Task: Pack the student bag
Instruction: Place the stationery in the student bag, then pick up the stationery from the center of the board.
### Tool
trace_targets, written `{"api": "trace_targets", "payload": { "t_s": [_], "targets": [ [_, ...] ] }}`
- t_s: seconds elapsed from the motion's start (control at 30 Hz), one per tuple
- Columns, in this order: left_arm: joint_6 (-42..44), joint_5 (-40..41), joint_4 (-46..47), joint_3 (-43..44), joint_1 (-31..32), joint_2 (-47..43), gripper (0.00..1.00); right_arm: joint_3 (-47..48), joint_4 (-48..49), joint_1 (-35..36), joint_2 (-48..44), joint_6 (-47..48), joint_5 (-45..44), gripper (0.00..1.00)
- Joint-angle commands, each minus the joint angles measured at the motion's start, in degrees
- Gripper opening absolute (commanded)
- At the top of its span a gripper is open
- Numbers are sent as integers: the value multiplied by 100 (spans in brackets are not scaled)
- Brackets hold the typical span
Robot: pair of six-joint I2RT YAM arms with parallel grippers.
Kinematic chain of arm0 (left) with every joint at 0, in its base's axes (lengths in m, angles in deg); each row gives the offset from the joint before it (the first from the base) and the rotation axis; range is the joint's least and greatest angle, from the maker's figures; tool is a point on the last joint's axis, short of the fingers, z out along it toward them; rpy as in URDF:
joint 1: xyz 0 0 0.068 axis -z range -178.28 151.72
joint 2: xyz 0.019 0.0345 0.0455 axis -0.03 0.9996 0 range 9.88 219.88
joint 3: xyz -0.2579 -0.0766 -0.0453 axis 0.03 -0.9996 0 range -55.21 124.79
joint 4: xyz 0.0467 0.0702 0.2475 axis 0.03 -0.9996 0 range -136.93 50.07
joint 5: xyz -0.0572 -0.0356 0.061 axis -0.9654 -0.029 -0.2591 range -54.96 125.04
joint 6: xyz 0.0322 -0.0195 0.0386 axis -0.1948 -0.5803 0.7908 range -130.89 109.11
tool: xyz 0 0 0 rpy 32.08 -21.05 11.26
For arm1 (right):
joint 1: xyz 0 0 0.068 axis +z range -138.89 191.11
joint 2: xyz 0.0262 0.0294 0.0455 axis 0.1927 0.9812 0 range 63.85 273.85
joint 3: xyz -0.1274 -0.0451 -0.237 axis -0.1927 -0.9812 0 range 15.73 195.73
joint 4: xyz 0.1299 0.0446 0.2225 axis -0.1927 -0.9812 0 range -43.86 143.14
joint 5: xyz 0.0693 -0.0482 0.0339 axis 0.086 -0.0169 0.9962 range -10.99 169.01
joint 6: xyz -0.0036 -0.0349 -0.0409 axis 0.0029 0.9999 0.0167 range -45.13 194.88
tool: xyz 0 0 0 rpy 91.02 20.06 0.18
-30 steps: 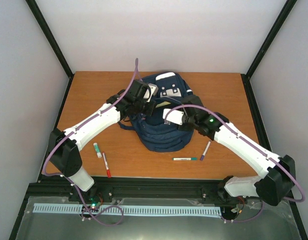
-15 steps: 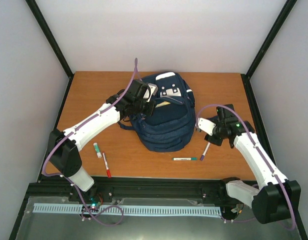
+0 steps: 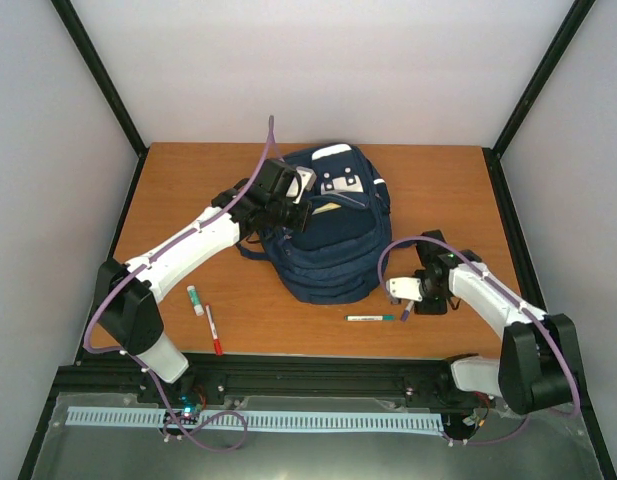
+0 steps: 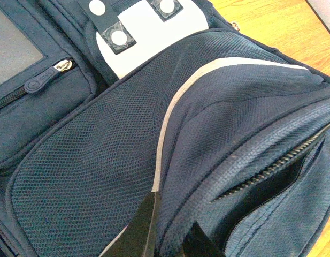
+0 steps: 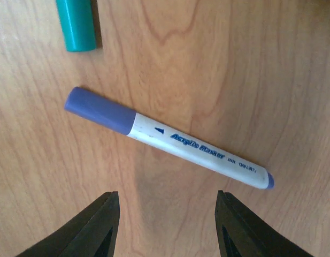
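Note:
The student bag (image 3: 328, 250), navy blue with white stripes and patches, lies in the middle of the table. My left gripper (image 3: 294, 207) is shut on a fold of its fabric beside an open zipper; in the left wrist view the gripper (image 4: 170, 238) pinches the bag's (image 4: 100, 160) seam. My right gripper (image 3: 418, 302) hovers open right of the bag, over a purple-capped marker (image 3: 405, 314). In the right wrist view the purple marker (image 5: 170, 143) lies on the wood just ahead of the open gripper (image 5: 167, 217), which holds nothing.
A teal marker (image 3: 371, 317) lies left of the purple one; its cap (image 5: 76, 24) shows in the right wrist view. A red marker (image 3: 214, 330) and a small green-capped one (image 3: 195, 299) lie near the left arm's base. The table's front edge is close in front of them.
The right arm has swung off the bag to the right and come down over the purple marker, its jaws a little wider. The left gripper has kept its hold on the bag.

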Motion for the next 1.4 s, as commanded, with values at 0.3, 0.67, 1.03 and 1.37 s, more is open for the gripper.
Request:
{"api": "trace_targets", "payload": {
  "t_s": [0.3,0.67,1.03,1.37],
  "targets": [
    [-309,-300,261,411,-70,-334,1,101,704,807,885,186,-664,49],
    [-290,-309,245,438,-70,-345,1,185,587,836,1260,105,-861,26],
    [-290,-343,232,437,-70,-372,1,263,429,573,1366,102,-1119,13],
    [-297,-342,239,429,-70,-352,1,443,198,418,1428,-335,-820,20]
  ]
}}
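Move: The right hand, fingers half open and pointing down, is low over the table; the purple marker's middle lies about 3 cm to its left, level with it fore and aft and some 3 cm below, cap end towards the robot. The teal marker is roughly 13 cm left and 4 cm back; the student bag's middle is about 19 cm ahead and 22 cm left. From the left hand, the purple marker is about 27 cm right, 17 cm back and 21 cm down. The right hand sinks about 3 cm to the table while easing 1.5 cm left over the purple marker and turning slightly counter-clockwise, then closes from half open to nearly shut as it slides some 2 cm back to the right and a little forward, its left side dipping about 10 degrees, until the fingers pinch the marker's white body just behind the cap. The left hand stays in place and keeps its grip on the fabric at the bag's open pocket. ##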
